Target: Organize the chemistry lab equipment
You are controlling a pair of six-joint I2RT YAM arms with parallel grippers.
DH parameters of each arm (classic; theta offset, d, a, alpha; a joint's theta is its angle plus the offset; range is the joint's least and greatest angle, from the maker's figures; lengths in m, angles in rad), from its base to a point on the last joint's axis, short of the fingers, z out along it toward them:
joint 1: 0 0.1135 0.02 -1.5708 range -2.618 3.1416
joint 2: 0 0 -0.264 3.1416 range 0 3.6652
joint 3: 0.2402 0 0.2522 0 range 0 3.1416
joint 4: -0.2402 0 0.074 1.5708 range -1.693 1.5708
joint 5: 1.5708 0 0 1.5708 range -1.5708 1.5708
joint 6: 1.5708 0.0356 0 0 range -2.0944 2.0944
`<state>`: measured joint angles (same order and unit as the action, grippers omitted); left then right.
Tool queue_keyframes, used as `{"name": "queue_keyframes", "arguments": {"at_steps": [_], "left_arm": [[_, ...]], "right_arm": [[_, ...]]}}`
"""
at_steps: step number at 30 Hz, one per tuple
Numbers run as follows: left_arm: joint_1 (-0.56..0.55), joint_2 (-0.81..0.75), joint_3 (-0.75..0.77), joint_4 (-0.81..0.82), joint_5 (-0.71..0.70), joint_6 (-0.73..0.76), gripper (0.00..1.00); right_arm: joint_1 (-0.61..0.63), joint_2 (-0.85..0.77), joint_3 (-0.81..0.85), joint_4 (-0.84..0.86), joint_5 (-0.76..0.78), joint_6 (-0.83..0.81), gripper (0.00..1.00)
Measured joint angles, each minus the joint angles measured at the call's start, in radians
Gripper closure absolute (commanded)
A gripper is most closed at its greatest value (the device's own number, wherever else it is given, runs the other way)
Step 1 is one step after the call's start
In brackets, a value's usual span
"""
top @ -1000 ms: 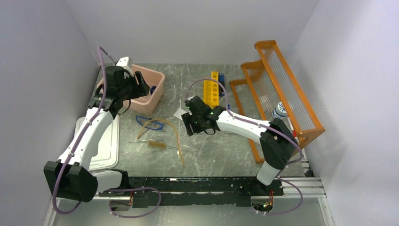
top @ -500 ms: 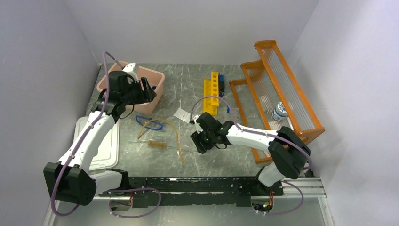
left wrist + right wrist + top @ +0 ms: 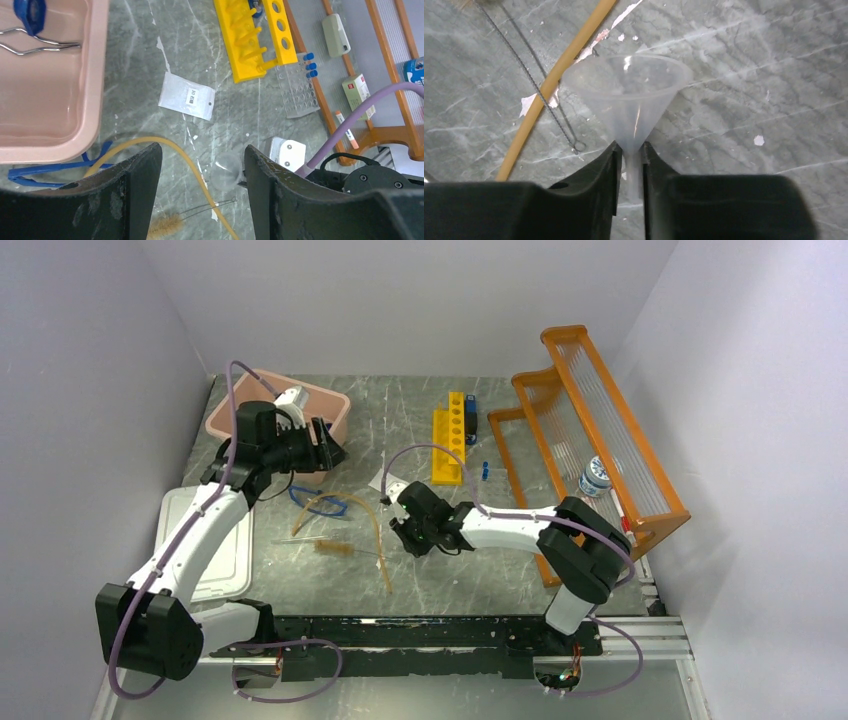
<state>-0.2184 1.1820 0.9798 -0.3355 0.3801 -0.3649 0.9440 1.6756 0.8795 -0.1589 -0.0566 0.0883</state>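
Observation:
A clear plastic funnel [image 3: 626,95] lies on the grey table with its stem between the fingers of my right gripper [image 3: 630,150], which is shut on it. The top view has that gripper [image 3: 405,530] beside the amber tubing [image 3: 378,530]. The wire tube brush [image 3: 162,227] lies next to the tubing [image 3: 150,142]. My left gripper [image 3: 202,152] hangs open and empty above the table, just right of the pink tub [image 3: 50,145]. Metal tongs [image 3: 35,45] lie inside the tub. Blue goggles [image 3: 45,170] and a white packet [image 3: 186,96] rest on the table.
A yellow tube rack [image 3: 448,435] and a clear rack with blue caps [image 3: 300,85] stand mid-table. The big orange shelf rack [image 3: 600,430] fills the right side. The white lid [image 3: 225,540] lies at the left, under my left arm.
My right gripper has swung nearer, over to the tubing, and closed on the funnel's stem. My left gripper has moved out of the tub to its right edge, still open.

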Motion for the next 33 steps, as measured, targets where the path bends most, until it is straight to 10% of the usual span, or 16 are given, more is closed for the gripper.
{"name": "queue_keyframes", "arguments": {"at_steps": [3, 12, 33], "left_arm": [[-0.007, 0.0, -0.013, 0.013, 0.019, -0.009, 0.34], [-0.029, 0.019, -0.061, 0.076, 0.095, -0.059, 0.31], [-0.034, 0.111, 0.082, 0.274, 0.357, -0.249, 0.33]], "right_arm": [[0.001, 0.001, -0.016, 0.047, 0.019, 0.009, 1.0], [-0.014, -0.011, -0.023, 0.114, 0.027, 0.059, 1.0], [-0.274, -0.084, 0.215, 0.288, -0.481, 0.195, 1.0]]}}
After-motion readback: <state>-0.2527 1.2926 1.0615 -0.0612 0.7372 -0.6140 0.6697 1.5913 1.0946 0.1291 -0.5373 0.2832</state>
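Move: The funnel lies on its side at the right hand's fingertips, stem between the pads, its middle about 2 cm ahead and 3 cm left. The hose's near strand runs some 5 cm to the left at table level; the white packet is about 12 cm ahead and 3 cm left. From the left hand the funnel is roughly 12 cm back, 14 cm right and 20 cm below, and the pink bin about 12 cm ahead, 10 cm left and 15 cm below. The right fingers finish closing and pinch the funnel's stem, easing forward a little; then that hand lifts it about 18 cm while swinging 9 cm forward and 5 cm left towards the left hand, its left side rolling up some 40 degrees. The left hand, fingers still open, dips slightly while drifting right, then rises, ending about 7 cm right and 7 cm higher, turning clockwise. ##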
